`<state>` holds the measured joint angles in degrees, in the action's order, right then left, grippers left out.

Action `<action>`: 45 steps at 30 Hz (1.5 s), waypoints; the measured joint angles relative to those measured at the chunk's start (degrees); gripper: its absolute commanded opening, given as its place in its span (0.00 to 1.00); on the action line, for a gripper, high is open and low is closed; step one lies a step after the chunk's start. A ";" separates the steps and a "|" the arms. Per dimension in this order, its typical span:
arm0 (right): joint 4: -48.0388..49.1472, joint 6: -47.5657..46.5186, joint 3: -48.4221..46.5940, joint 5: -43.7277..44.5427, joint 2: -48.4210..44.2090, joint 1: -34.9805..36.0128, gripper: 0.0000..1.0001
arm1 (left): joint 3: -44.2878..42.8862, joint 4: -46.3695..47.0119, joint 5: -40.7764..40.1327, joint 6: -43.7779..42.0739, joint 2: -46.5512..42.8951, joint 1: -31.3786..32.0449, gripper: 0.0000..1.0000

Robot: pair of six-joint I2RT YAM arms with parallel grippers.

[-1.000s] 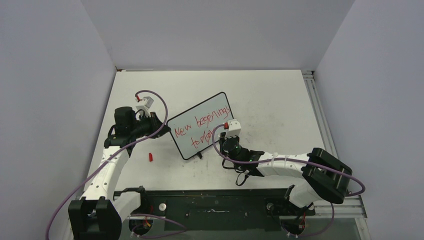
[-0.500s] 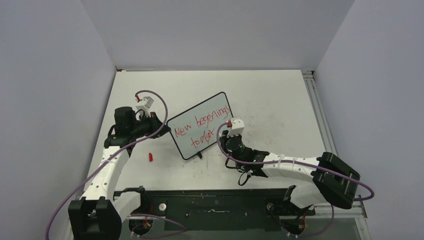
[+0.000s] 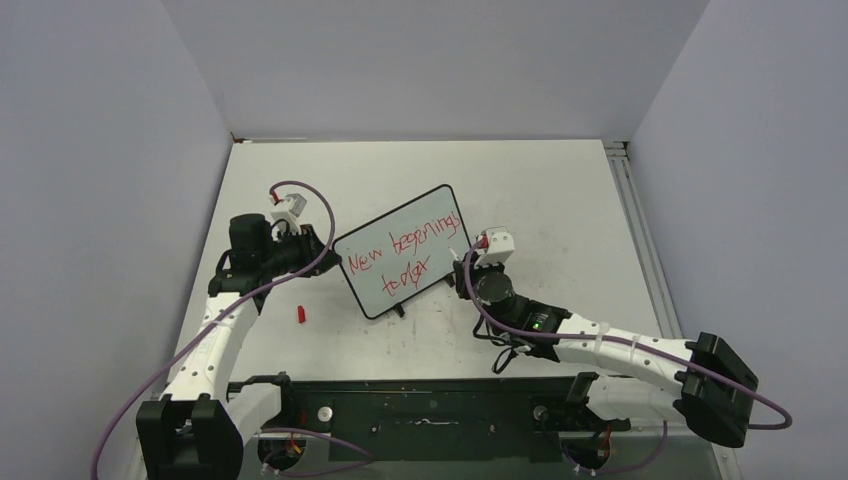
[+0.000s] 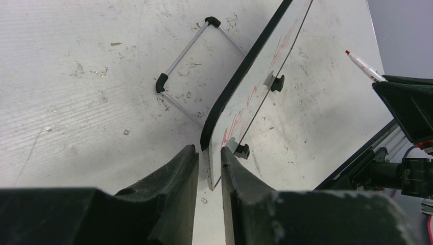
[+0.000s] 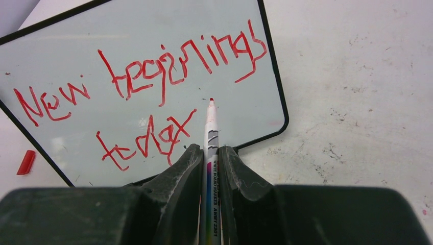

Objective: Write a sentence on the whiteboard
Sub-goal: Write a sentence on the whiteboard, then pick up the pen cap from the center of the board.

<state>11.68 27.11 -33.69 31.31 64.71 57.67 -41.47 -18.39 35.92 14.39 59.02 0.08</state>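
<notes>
The whiteboard [image 3: 420, 262] stands tilted mid-table on two small black feet. On its face is the sentence [image 3: 400, 243], red lettering in two lines reading roughly "New beginnings today" [image 5: 173, 71]. My left gripper [image 3: 326, 250] straddles the board's left edge [image 4: 245, 66]; its jaws stand slightly apart, with a thin gap beside the edge [image 4: 209, 153]. To the right of the board, my right gripper [image 3: 466, 266] is shut on a white marker [image 5: 210, 132]. The marker's red tip hovers off the board face near its lower right corner. The marker [image 4: 363, 66] also shows in the left wrist view.
A small red marker cap [image 3: 301, 314] lies on the tabletop left of the board's near corner, also seen as the cap [image 5: 25, 162] in the right wrist view. A thin wire stand [image 4: 194, 66] sits behind the board. A black rail [image 3: 430, 400] runs along the near edge.
My right arm has risen, taking the marker tip off the end of the second line. My left jaws have eased slightly apart at the board's edge.
</notes>
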 measured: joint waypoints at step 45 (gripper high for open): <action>1.49 -4.61 3.61 3.23 -7.85 -0.35 0.05 | 0.83 -6.80 -34.91 2.34 -23.17 -1.95 0.80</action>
<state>13.17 22.50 -30.09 34.54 56.86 57.32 -40.64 -25.19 1.02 16.73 35.86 -1.87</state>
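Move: From the left hand, at the whiteboard's left edge, the board's middle lies about 14 cm right, 1 cm ahead and 5 cm lower; the red cap is about 10 cm left, 9 cm back and 15 cm below. From the right hand, holding the marker, the board's middle is about 12 cm left, 4 cm ahead and 7 cm lower; the word "beginnings" lies 7 cm left and 8 cm ahead, 4 cm below. Opening wide, the left hand leaves the whiteboard's edge, some 10 cm left and up; marker hand eases right. ##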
